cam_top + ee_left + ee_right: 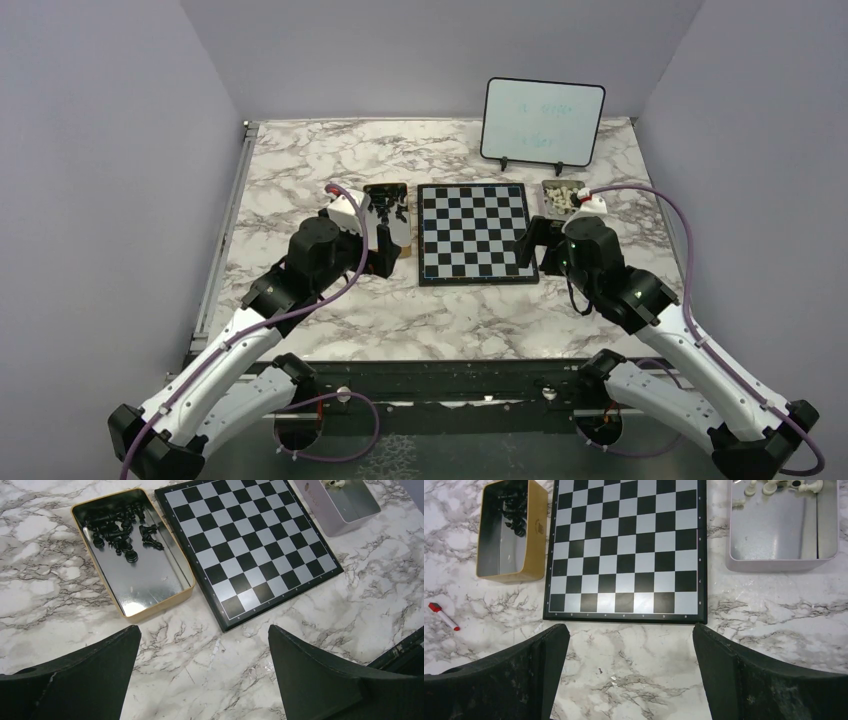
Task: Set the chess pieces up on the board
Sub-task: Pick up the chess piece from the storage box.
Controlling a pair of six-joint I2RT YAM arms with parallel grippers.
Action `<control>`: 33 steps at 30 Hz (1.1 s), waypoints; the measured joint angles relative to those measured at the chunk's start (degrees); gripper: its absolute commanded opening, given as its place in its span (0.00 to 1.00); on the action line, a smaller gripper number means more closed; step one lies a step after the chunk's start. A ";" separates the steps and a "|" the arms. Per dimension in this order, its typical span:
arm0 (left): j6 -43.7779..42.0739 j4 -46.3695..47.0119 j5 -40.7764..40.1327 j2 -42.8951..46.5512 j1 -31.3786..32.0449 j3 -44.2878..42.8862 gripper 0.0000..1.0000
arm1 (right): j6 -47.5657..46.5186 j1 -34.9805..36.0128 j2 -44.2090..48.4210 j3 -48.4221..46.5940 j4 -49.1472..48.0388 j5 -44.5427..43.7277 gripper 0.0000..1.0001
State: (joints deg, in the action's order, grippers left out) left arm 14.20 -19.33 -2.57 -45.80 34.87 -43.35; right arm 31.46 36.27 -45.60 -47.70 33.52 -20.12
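Observation:
The board lies flat mid-table with nothing on its squares; it also shows in the left wrist view and the right wrist view. Black chess pieces lie heaped in a gold tin left of the board. Cream-white chess pieces sit at the far end of a silver tin on its right. My left gripper hangs open over bare marble by the board's near left corner. My right gripper is open too, by the board's right edge.
An upright whiteboard stands at the back behind the silver tin. A small red-capped marker lies on the marble left of the board, near the gold tin. Grey walls close in the table on three sides.

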 measured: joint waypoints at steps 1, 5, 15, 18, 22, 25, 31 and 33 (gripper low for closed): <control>0.00 0.00 0.00 0.13 0.00 0.00 0.99 | 0.00 0.00 0.02 0.00 0.00 0.02 1.00; 0.00 0.00 0.00 0.61 0.00 0.00 0.99 | -0.02 0.00 0.13 0.00 0.00 0.00 1.00; 0.04 0.00 0.00 1.90 0.00 0.04 0.99 | -0.44 0.00 -1.77 -0.02 -2.25 -0.92 1.00; -0.07 -0.02 -0.02 2.40 0.00 0.11 0.99 | -1.51 0.00 -4.42 -0.24 -3.98 -1.79 1.00; -0.17 -0.02 -0.04 2.93 0.00 0.33 0.99 | -3.76 0.00 -9.16 -1.97 -4.79 -4.66 0.97; -0.24 -0.04 -0.04 3.13 0.00 0.52 0.99 | -6.19 -0.02 -13.44 -3.37 -5.55 -7.54 0.90; -0.44 -0.07 -0.02 3.43 0.00 0.74 0.99 | -11.74 -0.63 -20.68 -4.59 -7.65 -13.46 0.54; -0.52 -0.07 0.00 3.50 0.00 0.74 0.99 | -13.53 -2.05 -22.75 -5.44 -8.83 -14.36 0.46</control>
State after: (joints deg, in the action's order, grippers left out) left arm 13.67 -19.40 -2.57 -42.30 34.87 -42.61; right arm 17.93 34.22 -68.36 -53.15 24.69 -34.48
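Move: The white chess pieces lie heaped at the far end of the right storage box, about 22 cm ahead of my right hand, 13 cm to its right and some 18 cm below. The middle of that box is about 18 cm ahead and 13 cm right; the chessboard's middle is roughly 14 cm ahead and 10 cm left. From my left hand, the white pieces are about 22 cm ahead and 42 cm to the right. After a short pause I send my empty right hand forward about 7.5 cm towards the white pieces, sinking 3 to 4 cm and easing a little right near the end. On the way I roll the wrist about 25 degrees, left side dipping, and draw the wide-open fingers in to roughly half, touching nothing yet. ##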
